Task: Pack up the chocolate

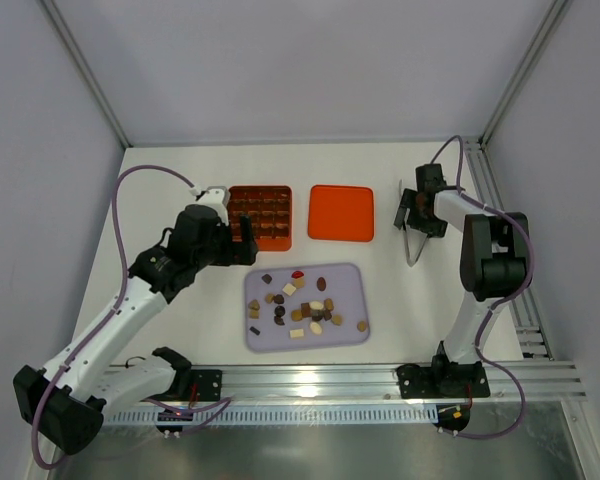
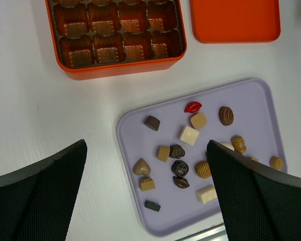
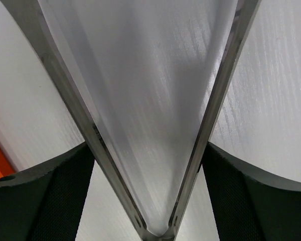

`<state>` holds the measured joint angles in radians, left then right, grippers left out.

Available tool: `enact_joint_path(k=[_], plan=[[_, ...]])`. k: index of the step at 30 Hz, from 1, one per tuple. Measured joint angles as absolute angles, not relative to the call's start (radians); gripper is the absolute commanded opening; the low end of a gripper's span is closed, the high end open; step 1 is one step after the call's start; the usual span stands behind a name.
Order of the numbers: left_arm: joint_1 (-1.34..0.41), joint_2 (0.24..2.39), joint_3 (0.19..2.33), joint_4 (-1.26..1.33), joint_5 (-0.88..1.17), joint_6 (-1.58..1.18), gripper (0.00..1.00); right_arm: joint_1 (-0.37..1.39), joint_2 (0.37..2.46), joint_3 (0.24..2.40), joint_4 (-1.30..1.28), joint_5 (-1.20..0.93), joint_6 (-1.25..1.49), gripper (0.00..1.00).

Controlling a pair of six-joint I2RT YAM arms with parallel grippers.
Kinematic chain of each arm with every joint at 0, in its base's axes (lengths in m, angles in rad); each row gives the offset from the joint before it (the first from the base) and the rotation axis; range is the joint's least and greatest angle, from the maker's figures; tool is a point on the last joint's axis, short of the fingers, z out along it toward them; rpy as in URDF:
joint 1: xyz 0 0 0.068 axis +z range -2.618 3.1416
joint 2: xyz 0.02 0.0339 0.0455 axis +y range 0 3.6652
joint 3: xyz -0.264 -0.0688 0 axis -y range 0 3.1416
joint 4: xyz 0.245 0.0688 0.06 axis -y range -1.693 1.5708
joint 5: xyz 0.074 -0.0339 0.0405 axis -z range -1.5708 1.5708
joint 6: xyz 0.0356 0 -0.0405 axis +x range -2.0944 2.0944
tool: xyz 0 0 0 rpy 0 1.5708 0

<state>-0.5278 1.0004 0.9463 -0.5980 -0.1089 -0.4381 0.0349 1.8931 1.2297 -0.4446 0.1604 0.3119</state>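
The chocolate [image 1: 305,305] is several small brown, tan, cream and one red piece scattered on a lilac tray [image 1: 260,340] in the middle of the table. From the left wrist I see the chocolate [image 2: 188,135] on the tray [image 2: 251,100]. My left gripper [image 1: 248,240] [image 2: 146,145] hovers open over the orange box's front left part, holding nothing. My right gripper [image 1: 417,215] [image 3: 148,145] is at the far right, its fingers closing around both arms of metal tongs [image 3: 65,90] [image 1: 410,250].
An orange gridded box [image 1: 261,216] [image 2: 115,45] stands just behind the tray, its visible cells holding no pieces. A flat orange lid [image 1: 341,212] [image 2: 236,20] lies to its right. An aluminium rail [image 1: 380,380] runs along the near edge.
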Motion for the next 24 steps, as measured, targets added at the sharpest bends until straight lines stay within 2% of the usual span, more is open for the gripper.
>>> enact_joint_path(k=[3,6,7,10,17,24], plan=[[-0.528,1.005,0.946,-0.599,-0.109,-0.438,1.0,0.035,1.901,1.238,-0.446,0.16,0.31,0.79],[-0.528,1.01,0.946,-0.601,-0.109,-0.438,1.0,0.033,1.901,1.238,-0.445,0.158,0.305,0.67],[-0.528,1.011,0.946,-0.602,-0.109,-0.438,1.0,0.031,1.901,1.238,-0.446,0.157,0.304,0.59],[-0.528,1.013,0.946,-0.604,-0.11,-0.438,1.0,0.031,1.9,1.239,-0.447,0.152,0.302,0.5],[-0.528,1.015,0.946,-0.604,-0.111,-0.438,1.0,0.041,1.866,1.223,-0.48,0.139,0.304,0.45],[-0.528,1.019,0.946,-0.604,-0.111,-0.438,1.0,0.072,1.688,1.16,-0.521,0.131,0.309,0.44]])
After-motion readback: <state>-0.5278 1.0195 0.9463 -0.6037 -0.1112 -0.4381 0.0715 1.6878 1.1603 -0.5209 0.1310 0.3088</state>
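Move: The metal tongs lie open, their V widening forward, between my right hand's fingers: their middle is about 2 cm ahead and 1 cm below, and their joined end points back towards me. The orange lid is some 18 cm to the left and 4 cm farther ahead; the chocolate tray is about 21 cm back and 27 cm left. From my left hand the tongs lie about 17 cm ahead, 45 cm right and 19 cm below. I squeeze the two legs of the tongs together with my right fingers, closing to about half open while the hand stays low in place. Then, keeping the grip, I lift the tongs about 5 cm off the table, drawing back some 3 cm and easing roughly 2 cm left, towards the lid. ##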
